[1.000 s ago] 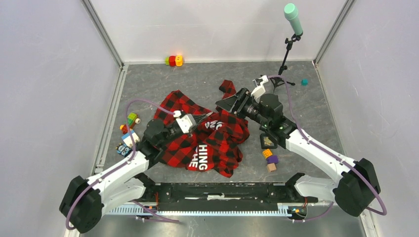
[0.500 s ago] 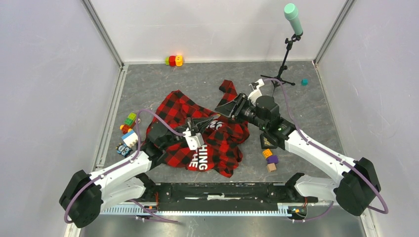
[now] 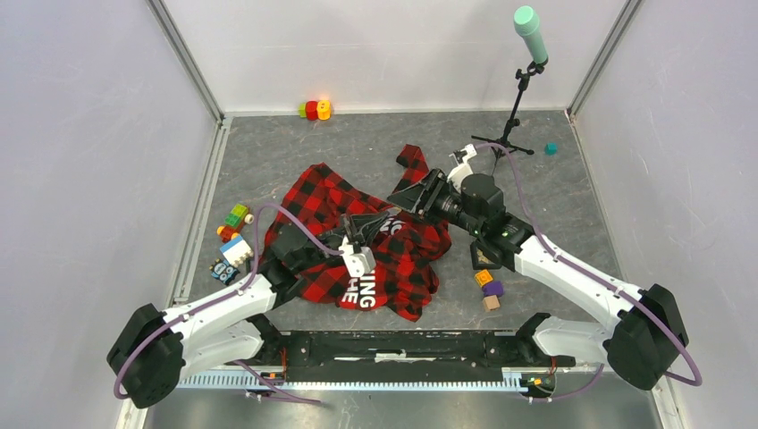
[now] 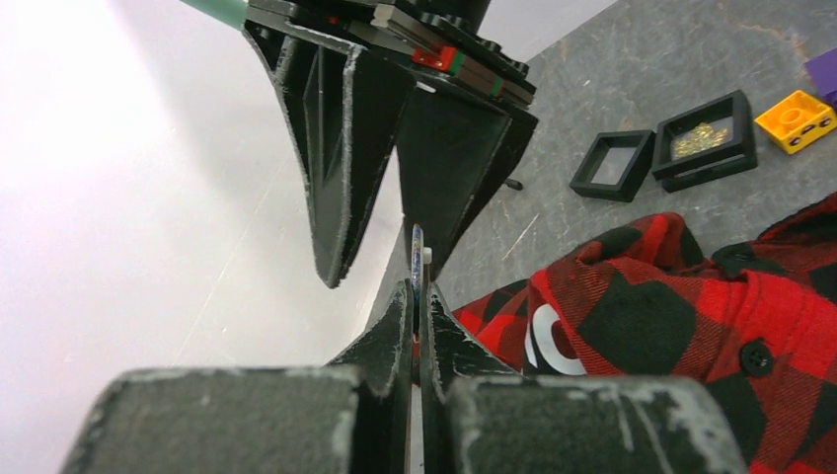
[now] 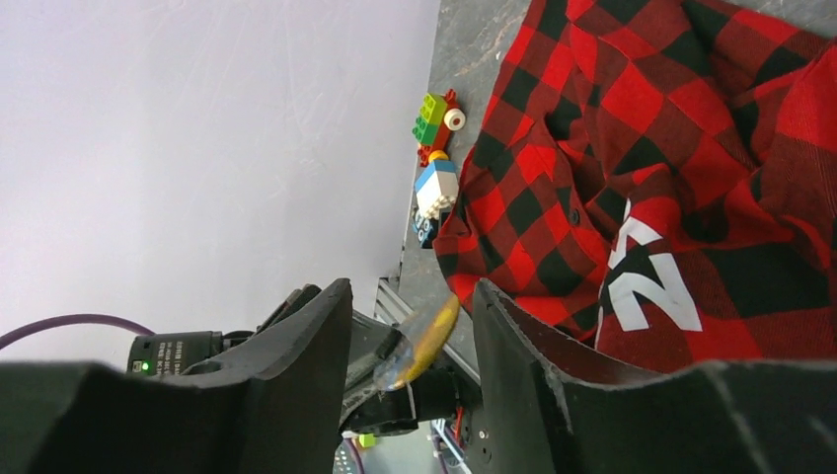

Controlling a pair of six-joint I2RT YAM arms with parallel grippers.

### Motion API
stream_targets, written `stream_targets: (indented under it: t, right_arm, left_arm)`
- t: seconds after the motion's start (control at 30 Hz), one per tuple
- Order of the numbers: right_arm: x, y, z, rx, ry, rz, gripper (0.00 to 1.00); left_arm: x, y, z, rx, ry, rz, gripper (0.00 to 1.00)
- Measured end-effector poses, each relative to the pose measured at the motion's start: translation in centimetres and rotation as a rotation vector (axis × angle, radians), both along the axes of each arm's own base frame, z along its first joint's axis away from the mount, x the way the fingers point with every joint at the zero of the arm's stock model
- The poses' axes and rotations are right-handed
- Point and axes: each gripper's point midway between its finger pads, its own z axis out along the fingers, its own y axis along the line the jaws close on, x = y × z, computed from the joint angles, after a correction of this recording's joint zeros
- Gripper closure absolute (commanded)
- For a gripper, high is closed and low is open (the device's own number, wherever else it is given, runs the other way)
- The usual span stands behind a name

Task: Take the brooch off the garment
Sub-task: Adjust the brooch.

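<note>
The garment [image 3: 393, 264], a red-and-black check shirt with white letters, lies crumpled mid-table and also fills the right wrist view [image 5: 671, 168]. My left gripper [image 3: 383, 219] is shut on the brooch, a thin gold oval. The left wrist view shows the brooch [image 4: 418, 255] edge-on, sticking up from the shut left gripper [image 4: 417, 296]. In the right wrist view the brooch [image 5: 422, 336] hangs in the air between the fingers of my right gripper [image 5: 410, 296]. The right gripper [image 3: 400, 194] is open, with a gap on both sides of the brooch.
Two open black jewellery boxes [image 4: 706, 138] sit on the grey table right of the shirt, with yellow, purple and tan blocks [image 3: 490, 288] nearby. More toy blocks [image 3: 234, 234] lie at the left edge. A microphone stand [image 3: 518, 89] is at the back right.
My left arm turned its wrist, holding the brooch between the right gripper's fingers. The right gripper shifted slightly left and its jaws narrowed a little.
</note>
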Motion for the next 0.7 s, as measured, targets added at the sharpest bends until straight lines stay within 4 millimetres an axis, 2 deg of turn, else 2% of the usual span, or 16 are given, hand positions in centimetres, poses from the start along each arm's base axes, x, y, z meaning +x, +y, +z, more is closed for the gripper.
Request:
stream_targets:
  t: [0.1,0.27,0.3,0.33,0.37,0.4,0.47,0.53,0.6,0.7]
  right_arm:
    - [0.0,-0.2,-0.5,-0.017,0.012,-0.008,0.55]
    - [-0.2,-0.2,-0.7,-0.021,0.025,-0.002,0.76]
    - [-0.2,-0.1,-0.7,-0.016,0.025,0.001,0.81]
    - [-0.2,-0.1,-0.6,-0.014,0.024,0.001,0.88]
    - [-0.2,-0.1,-0.5,-0.009,0.027,-0.002,0.97]
    - [-0.1,-0.1,-0.5,-0.009,0.027,-0.005,1.0]
    - [0.0,-0.1,-0.3,0.001,0.025,-0.008,1.0]
    - [-0.1,-0.1,-0.4,-0.005,0.008,-0.002,1.0]
    - [-0.2,-0.2,-0.9,-0.033,-0.024,0.009,1.0]
    - [-0.1,-0.4,-1.4,-0.084,-0.088,0.029,1.0]
  left_arm:
    - [0.4,0.2,0.2,0.001,-0.022,0.028,0.98]
    - [0.7,0.4,0.2,0.014,-0.042,0.05,0.97]
    - [0.7,0.4,0.1,0.018,-0.042,0.051,0.95]
    - [0.7,0.3,0.0,0.021,-0.045,0.052,0.9]
    - [0.7,0.3,0.0,0.025,-0.049,0.05,0.79]
    - [0.7,0.2,-0.1,0.028,-0.051,0.049,0.68]
    - [0.7,0.1,-0.4,0.038,-0.05,0.046,0.47]
    - [0.6,0.1,-0.4,0.036,-0.044,0.045,0.36]
    - [0.7,0.2,-0.6,0.012,0.015,0.052,0.28]
    - [0.9,0.3,-0.6,-0.043,0.145,0.074,0.24]
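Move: The brooch is pinched at the left hand's fingertips, its middle about 1 cm ahead of and 1 cm to the right of that hand's point. From the right hand, whose fingers stand half open around it, it lies about 1 cm to the left and 1 cm below. The plaid garment's middle lies some 5 cm back and 5 cm left of the right hand and roughly 20 cm below, and the black tray with gold bits lies about 10 cm back, 20 cm right and 23 cm below. The right hand dips a little under 1 cm, eases halfway back up and shuts its half-open fingers on the brooch, while the left hand, still pinching it, nudges forward by about 0.5 cm. Only as the right fingers come fully shut does the left hand spread its own wide and let go of the brooch, its wrist turning back downward some 10 degrees, and the right hand then sinks about 1 cm with the brooch kept in its fingertips. ##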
